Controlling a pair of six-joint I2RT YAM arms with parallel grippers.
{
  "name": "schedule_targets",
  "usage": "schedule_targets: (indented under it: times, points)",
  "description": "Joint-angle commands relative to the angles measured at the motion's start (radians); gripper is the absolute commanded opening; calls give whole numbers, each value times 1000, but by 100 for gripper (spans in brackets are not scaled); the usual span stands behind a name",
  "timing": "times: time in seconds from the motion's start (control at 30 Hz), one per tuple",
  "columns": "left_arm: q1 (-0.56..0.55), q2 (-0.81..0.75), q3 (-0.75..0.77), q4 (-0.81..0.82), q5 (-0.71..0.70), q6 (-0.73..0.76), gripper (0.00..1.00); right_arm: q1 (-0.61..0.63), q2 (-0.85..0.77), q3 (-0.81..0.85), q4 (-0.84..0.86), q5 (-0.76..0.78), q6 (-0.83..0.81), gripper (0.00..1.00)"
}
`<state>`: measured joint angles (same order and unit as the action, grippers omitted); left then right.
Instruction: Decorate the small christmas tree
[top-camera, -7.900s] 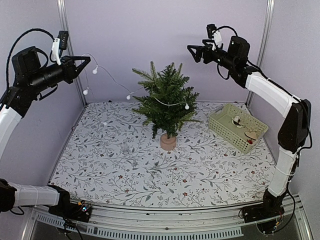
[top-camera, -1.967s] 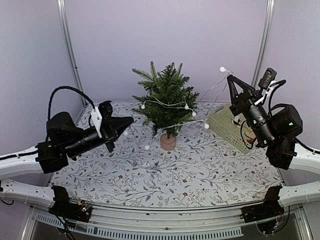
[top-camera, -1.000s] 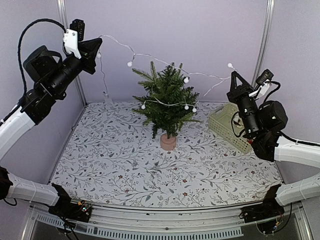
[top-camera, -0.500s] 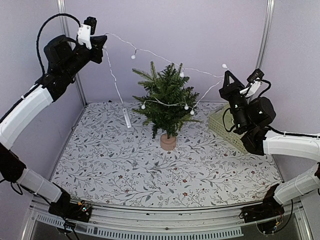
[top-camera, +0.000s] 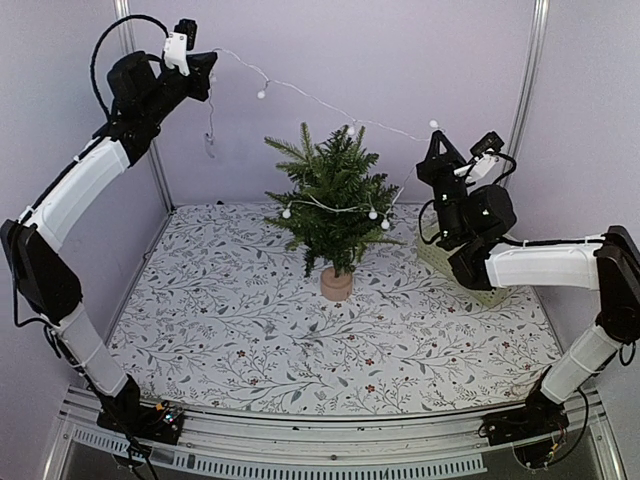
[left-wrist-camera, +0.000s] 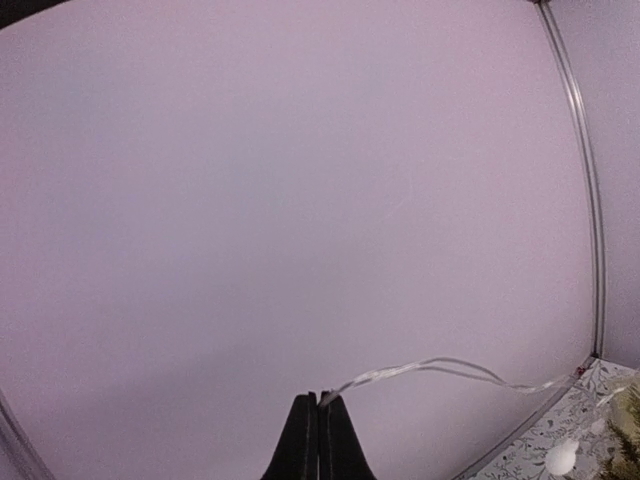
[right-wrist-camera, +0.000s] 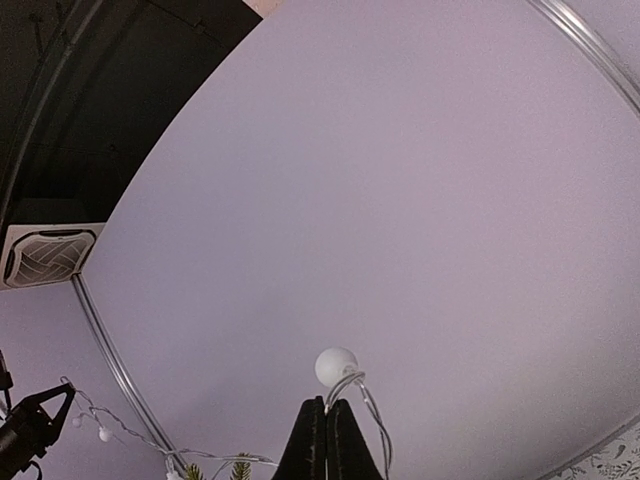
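Note:
The small christmas tree (top-camera: 335, 205) stands upright on its tan base (top-camera: 336, 284) at the back middle of the table. A thin light string (top-camera: 330, 105) with white bulbs runs high over the treetop between both grippers. Another loop of it lies across the branches (top-camera: 330, 208). My left gripper (top-camera: 210, 62) is raised at the back left, shut on the wire (left-wrist-camera: 440, 367); the tips (left-wrist-camera: 319, 400) pinch it. To the tree's right, my right gripper (top-camera: 436, 135) is shut on the wire just under a bulb (right-wrist-camera: 336, 366). A short tail (top-camera: 210, 140) hangs below the left gripper.
A pale green basket (top-camera: 430, 245) sits at the back right, mostly hidden behind my right arm. The table has a floral cloth (top-camera: 300, 340). Lilac walls and metal posts (top-camera: 525, 90) close in the back and sides.
My left gripper has risen higher and moved back, pulling the string up so its hanging tail lifts off the table. My right gripper has shifted left and up towards the tree.

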<state>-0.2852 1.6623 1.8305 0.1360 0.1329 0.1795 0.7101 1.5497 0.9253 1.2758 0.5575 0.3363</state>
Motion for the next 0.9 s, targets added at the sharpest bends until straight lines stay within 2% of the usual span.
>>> schedule_targets:
  times: [0.0,0.27,0.37,0.6,0.7,0.87]
  points:
    - [38,68,74,11,17,-36,0,-9,85,79,98,22,-33,2]
    - [59,185,136,76,-30,-56,0,-11,232,154,270,36,-123,3]
    - [73,241,205,97,-49,-78,0,-12,271,173,329,43,-147,3]
    - [98,387,426,89,-63,-88,0,-12,340,231,332,66,-151,3]
    - [114,436,470,106,-40,-121,0,-12,366,248,333,88,-157,4]
    - [116,480,458,101,-20,-125,0,-12,403,268,328,52,-175,6]
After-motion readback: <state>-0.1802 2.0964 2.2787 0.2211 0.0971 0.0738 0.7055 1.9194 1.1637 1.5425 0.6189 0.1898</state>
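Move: Each hand still holds one end of the upper run of lights. The tree's middle lies about 24 cm right of the left hand, 6 cm back and 31 cm below. From the right hand it is some 18 cm left, 4 cm ahead and 18 cm below, with the lower run of lights also 18 cm left, but 4 cm back and 12 cm below. The basket sits about 10 cm ahead of the right hand, 18 cm right and 38 cm below. Carry the left gripper forward about 11 cm towards the back wall, out beyond the tree, easing some 4 cm left and dipping briefly before coming back up. Bring the right gripper forward about 5 cm alongside the tree, drifting left towards it and slightly down, turning a little clockwise. Keep both fingers closed on the wire. ##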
